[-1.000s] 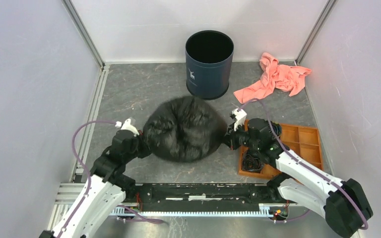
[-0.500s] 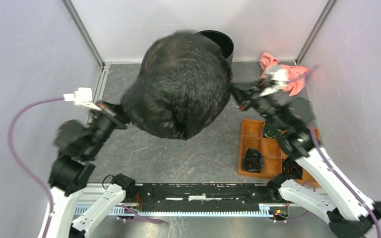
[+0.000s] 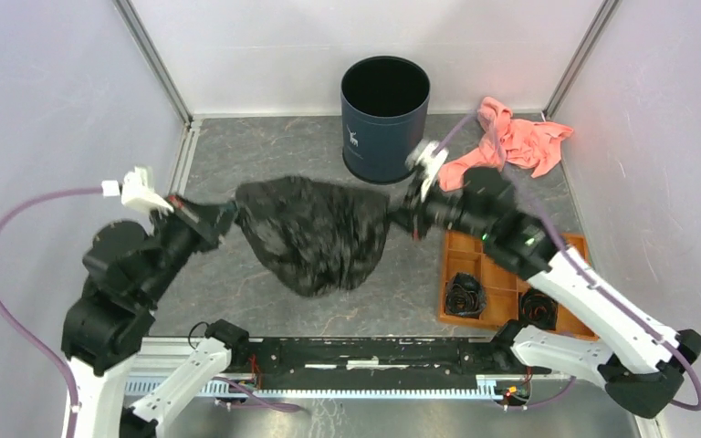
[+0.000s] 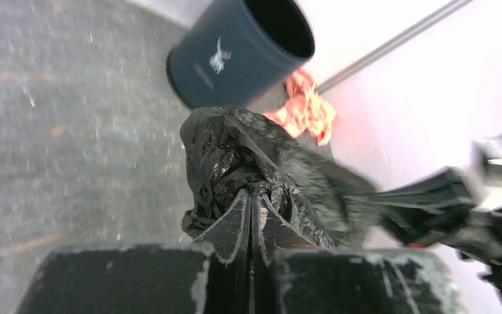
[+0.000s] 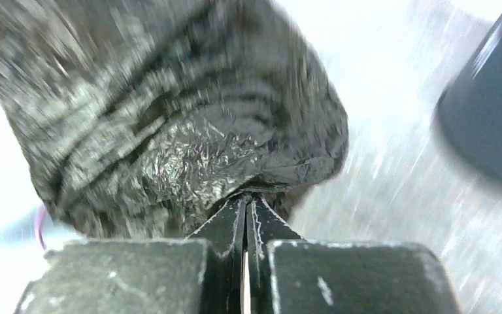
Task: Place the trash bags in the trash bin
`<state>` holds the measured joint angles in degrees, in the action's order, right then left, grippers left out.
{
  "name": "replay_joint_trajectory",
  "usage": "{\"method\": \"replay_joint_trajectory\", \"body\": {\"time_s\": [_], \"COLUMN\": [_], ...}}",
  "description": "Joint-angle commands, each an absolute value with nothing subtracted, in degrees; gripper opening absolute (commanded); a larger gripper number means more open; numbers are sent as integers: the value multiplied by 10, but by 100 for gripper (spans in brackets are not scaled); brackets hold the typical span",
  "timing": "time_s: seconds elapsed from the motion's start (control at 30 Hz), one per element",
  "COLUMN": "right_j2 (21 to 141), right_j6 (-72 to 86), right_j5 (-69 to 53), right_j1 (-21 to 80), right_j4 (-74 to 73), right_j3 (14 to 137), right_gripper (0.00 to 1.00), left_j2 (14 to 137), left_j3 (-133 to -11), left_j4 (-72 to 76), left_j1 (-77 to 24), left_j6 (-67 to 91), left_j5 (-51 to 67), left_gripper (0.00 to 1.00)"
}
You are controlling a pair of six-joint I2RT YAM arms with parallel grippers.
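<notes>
The black glossy trash bag [image 3: 315, 233] hangs stretched between my two grippers above the table, sagging in the middle. My left gripper [image 3: 230, 217] is shut on the bag's left edge, its fingers [image 4: 235, 222] pinching bunched film [image 4: 235, 154]. On the right edge, my right gripper [image 3: 400, 217] is shut as well, the wrinkly film [image 5: 170, 131] filling that view above its tips [image 5: 246, 196]. The navy trash bin [image 3: 384, 119] with a white deer logo stands upright and open behind the bag, and it also shows at the top of the left wrist view [image 4: 235, 55].
A salmon-pink cloth [image 3: 511, 141] lies at the back right beside the bin. An orange compartment tray [image 3: 557, 265] with small black rolls [image 3: 464, 294] sits under my right arm. Enclosure walls [image 3: 55, 109] stand close on left, right and back.
The bag was flung up over the bin, ballooning, half a second ago; it has dropped back down, flatter, in front of the bin. Both arms stay raised, still gripping.
</notes>
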<state>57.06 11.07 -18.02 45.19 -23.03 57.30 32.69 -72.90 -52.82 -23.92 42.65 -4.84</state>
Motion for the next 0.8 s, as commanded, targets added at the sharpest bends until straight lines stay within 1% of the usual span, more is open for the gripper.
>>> {"method": "replay_joint_trajectory", "body": {"time_s": [0.0, 0.07, 0.1, 0.2, 0.23, 0.27, 0.3, 0.37, 0.43, 0.53, 0.63, 0.7, 0.77], "right_j2": [647, 704, 724, 778, 776, 759, 729, 663, 603, 550, 567, 593, 619], "right_j6": [114, 142, 153, 135, 132, 130, 124, 118, 123, 115, 82, 69, 80], "right_j5": [-145, -224, -240, -300, -328, -328, -302, -258, -245, -232, -159, -139, -196], "right_j1": [382, 318, 299, 291, 302, 319, 349, 410, 439, 440, 436, 409, 349], "right_j4": [-211, -181, -167, -170, -155, -145, -147, -173, -220, -280, -338, -332, -281], "right_j3": [778, 774, 755, 662, 603, 558, 515, 480, 486, 557, 658, 691, 663], "right_gripper": [0, 0, 0, 0, 0, 0, 0, 0, 0, 0, 0, 0, 0], "left_j2": [496, 569, 600, 651, 653, 647, 634, 575, 503, 467, 463, 471, 493], "left_j3": [-803, -809, -805, -756, -734, -716, -698, -687, -713, -788, -830, -821, -804], "left_j4": [-516, -517, -521, -520, -524, -530, -537, -557, -588, -626, -615, -603, -598], "left_j1": [-239, -238, -238, -227, -224, -223, -222, -222, -222, -222, -222, -222, -222], "left_j6": [375, 352, 343, 322, 318, 313, 309, 306, 314, 329, 344, 354, 358], "left_j5": [-114, -121, -116, -100, -94, -79, -64, -28, -27, -17, -3, -36, -76], "left_gripper": [2, 2, 2, 2, 2, 2, 2, 2, 2, 2, 2, 2, 2]}}
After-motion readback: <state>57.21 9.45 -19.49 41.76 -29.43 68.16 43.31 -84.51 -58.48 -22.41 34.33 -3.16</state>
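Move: I grip the black trash bag by its rim between my hands. Its middle is some 13 cm to my left hand's right, 3 cm back and 11 cm lower. From my right hand the same middle is about 12 cm left, 5 cm back and roughly level. The bin is about 26 cm ahead of my right hand, 1 cm left and 14 cm lower; the wooden tray lies 28 cm right, 2 cm back and 25 cm down. I flap the bag hard and fast, keeping both grips shut on its rim. My right hand swings up and forward, whips down about 34 cm while pulling back, then rises again to finish a little above its start. My left goes forward some 13 cm, plunges as its wrist tips down about 35 degrees, then comes back and up nearly to where it was. ##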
